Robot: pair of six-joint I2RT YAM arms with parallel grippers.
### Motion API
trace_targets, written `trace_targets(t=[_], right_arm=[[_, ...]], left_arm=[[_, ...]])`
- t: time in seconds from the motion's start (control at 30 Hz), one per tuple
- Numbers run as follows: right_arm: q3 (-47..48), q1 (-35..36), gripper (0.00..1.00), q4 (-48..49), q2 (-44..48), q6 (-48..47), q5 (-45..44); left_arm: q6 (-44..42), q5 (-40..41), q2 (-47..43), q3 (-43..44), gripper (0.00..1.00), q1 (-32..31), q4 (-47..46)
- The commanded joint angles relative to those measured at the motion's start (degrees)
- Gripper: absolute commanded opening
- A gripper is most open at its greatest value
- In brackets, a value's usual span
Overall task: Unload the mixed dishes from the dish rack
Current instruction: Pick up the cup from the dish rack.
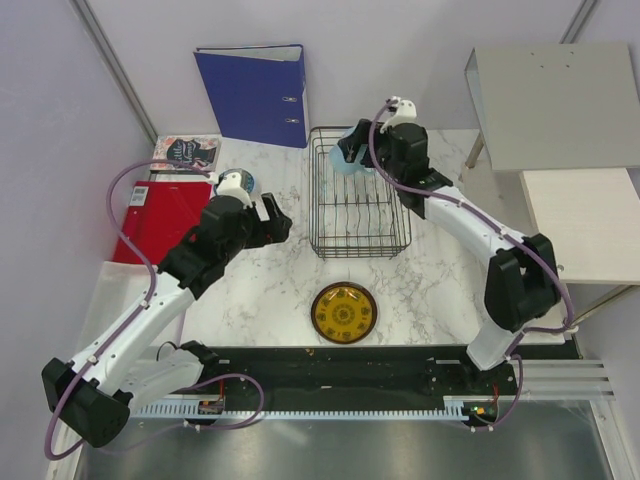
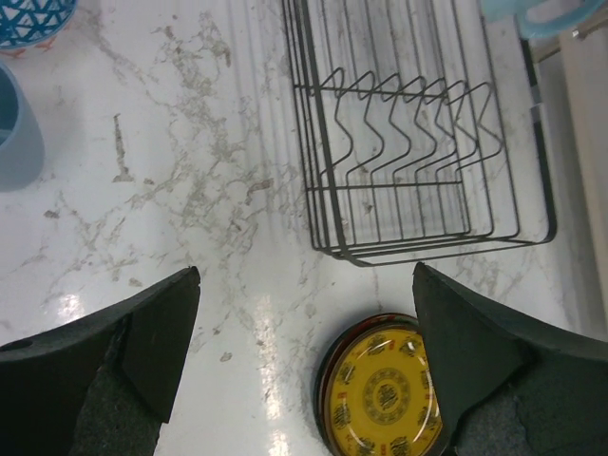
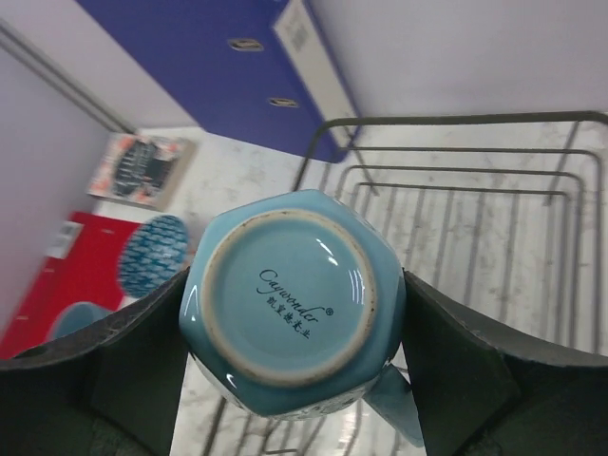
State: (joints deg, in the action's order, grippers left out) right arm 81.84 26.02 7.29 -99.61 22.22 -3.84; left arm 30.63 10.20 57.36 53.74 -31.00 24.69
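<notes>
My right gripper [image 3: 294,323] is shut on a pale blue cup [image 3: 290,294], its fingers [image 3: 142,370] pressed against both sides and the cup's base facing the wrist camera. Seen from above, this cup [image 1: 352,166] is at the far end of the black wire dish rack [image 1: 312,200], which otherwise looks bare. My left gripper [image 1: 278,222] hangs open over the marble left of the rack, holding nothing. A yellow patterned plate [image 1: 343,312] lies flat in front of the rack. A second pale blue cup [image 2: 14,128] and a small blue patterned bowl [image 2: 33,19] stand at the table's left.
A blue ring binder [image 1: 255,92] stands against the back wall. A red folder [image 1: 165,215] and a book [image 1: 187,152] lie along the left edge. A grey box [image 1: 555,95] and a pale side table [image 1: 585,225] are to the right.
</notes>
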Motion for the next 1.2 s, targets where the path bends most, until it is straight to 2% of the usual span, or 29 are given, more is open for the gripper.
trace_targets(t=[0.0,0.17,0.2,0.27,0.37,0.4,0.47,0.7,0.9,1.0,1.07,1.1,1.17], right_arm=[[-11.2,-2.0,0.00,19.5,6.9,20.7,12.2],[-25.8,-2.2,0.00,40.0,11.1,36.6,21.0],[-27.6,-2.2,0.00,47.1,11.4,39.4,21.5],[-32.5,-2.2,0.00,56.7,11.9,46.3,22.1],[-38.0,-2.0,0.00,66.4,10.7,54.9,22.6],[-39.2,-1.9,0.00,71.9,10.3,56.3,22.4],[-42.0,-1.2,0.00,75.9,10.0,58.8,22.2],[-45.9,3.2,0.00,73.0,13.4,55.0,21.5],[-45.6,6.5,0.00,73.7,11.6,54.1,21.2],[-45.3,8.0,0.00,73.2,11.0,53.0,20.8],[-45.5,8.3,0.00,72.8,10.8,52.7,20.4],[-45.7,8.3,0.00,72.8,10.7,52.5,20.4],[-45.8,8.3,0.00,72.8,10.1,52.5,20.4]], left_arm=[[7.1,-5.6,-4.2,-3.8,0.99,0.1,-11.7],[13.0,-14.7,-8.4,-11.6,0.99,1.2,-25.3],[14.3,-15.5,-9.2,-13.1,0.99,1.3,-31.5],[17.9,-17.0,-11.0,-17.8,0.99,1.7,-37.1],[22.3,-19.8,-10.7,-23.2,0.99,2.1,-48.6],[23.1,-20.5,-10.0,-24.1,0.99,2.0,-50.7],[24.9,-22.1,-7.7,-25.5,0.99,2.0,-54.1],[25.4,-24.1,-3.1,-25.4,0.99,1.9,-59.3],[24.7,-25.9,0.2,-22.8,0.98,1.2,-59.8],[24.9,-27.0,0.9,-23.4,0.91,1.1,-61.3],[25.4,-27.8,0.7,-23.8,0.81,1.1,-62.2],[25.3,-27.9,0.6,-23.9,0.71,1.1,-62.2],[25.3,-28.3,0.2,-24.1,0.59,1.1,-62.2]])
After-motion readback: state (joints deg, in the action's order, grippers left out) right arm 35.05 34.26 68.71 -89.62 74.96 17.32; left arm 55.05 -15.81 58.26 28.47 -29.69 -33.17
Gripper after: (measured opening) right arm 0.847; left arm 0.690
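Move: My right fingers already hold the blue cup over the rack's back half. From my left hand that cup is about 19 cm ahead, 21 cm right and 4 cm up; the other blue cup stands 6 cm ahead, 15 cm left, and the yellow plate 20 cm back, 17 cm right, both far below. From my right hand, my left gripper waits some 20 cm back, 20 cm left and slightly lower; the dish rack's middle is 8 cm back, straight below. I draw the gripped cup back about 19 cm over the rack with my right hand, dipping at first, then swing it left towards my left gripper, rolling its left side up over 50 degrees and turning counter-clockwise so the mouth faces that gripper. My open left hand comes right some 9 cm and slightly up, rolls the opposite way, and at the end begins closing around the rim. ##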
